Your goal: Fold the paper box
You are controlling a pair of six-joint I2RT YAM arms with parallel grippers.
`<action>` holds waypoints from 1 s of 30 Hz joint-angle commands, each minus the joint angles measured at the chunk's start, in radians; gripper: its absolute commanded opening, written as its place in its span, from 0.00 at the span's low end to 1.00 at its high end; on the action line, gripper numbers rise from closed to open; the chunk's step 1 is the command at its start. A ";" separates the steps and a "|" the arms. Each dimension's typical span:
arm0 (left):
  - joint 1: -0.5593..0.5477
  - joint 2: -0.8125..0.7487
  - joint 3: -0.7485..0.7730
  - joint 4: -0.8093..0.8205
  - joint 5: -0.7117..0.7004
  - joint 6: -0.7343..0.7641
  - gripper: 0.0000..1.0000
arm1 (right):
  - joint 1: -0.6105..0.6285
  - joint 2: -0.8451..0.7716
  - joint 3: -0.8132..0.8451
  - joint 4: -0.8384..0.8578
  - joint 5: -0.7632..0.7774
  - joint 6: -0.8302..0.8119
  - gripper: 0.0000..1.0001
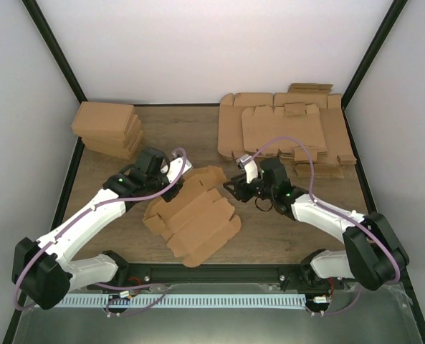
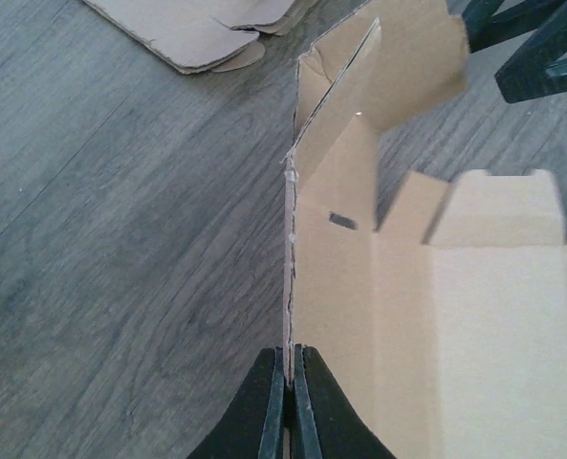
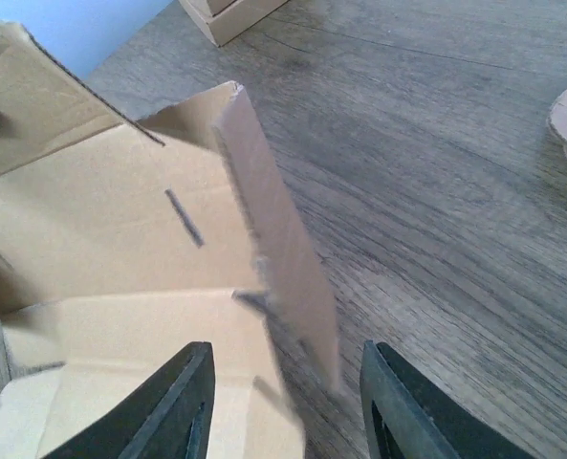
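Observation:
The paper box lies mid-table as a light-brown creased sheet, its far side raised into flaps. My left gripper is at the middle of its far left edge. In the left wrist view that gripper is shut on the thin edge of an upright wall of the paper box. My right gripper is at the far right corner. Its jaws stand open, with a blurred upright flap of the paper box between them, touching neither finger.
A stack of folded brown boxes stands at the back left. Overlapping flat cardboard sheets cover the back right, and their edge shows in the left wrist view. White walls surround the wooden table.

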 commanded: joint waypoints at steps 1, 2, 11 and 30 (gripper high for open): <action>-0.011 0.001 0.031 0.028 -0.030 -0.032 0.04 | 0.007 -0.043 0.048 -0.081 0.056 -0.031 0.46; -0.015 -0.002 0.031 0.026 -0.044 -0.028 0.04 | 0.006 -0.055 0.046 -0.086 0.071 -0.022 0.49; -0.076 0.030 0.076 -0.022 -0.187 -0.010 0.04 | 0.007 -0.132 0.011 -0.042 0.003 0.036 0.57; -0.411 0.180 -0.002 0.074 -0.593 -0.146 0.05 | -0.114 -0.091 -0.186 0.348 -0.100 0.537 0.69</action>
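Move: The left hand already grips the top edge of the paper box's raised far panel; the box's middle lies about 7 cm back, 7 cm to its right and 12 cm below, the end flap some 7 cm ahead and 13 cm right, 4 cm lower. From the right hand that flap is just 3 cm ahead and 4 cm left, about level, and the flat cartons lie roughly 20 cm ahead, 19 cm right and 12 cm below. Still pinching the raised panel's edge, the left hand creeps up about 1 cm, then swings to the right, down and back, ending some 4 cm right and 3 cm lower, its left side rolling up about 15 degrees. The right hand, holding nothing, rises about 3 cm beside the end flap, sinks most of the way back and slips 2 cm right, rolling left side up and tipping down as its fingers open wider. ##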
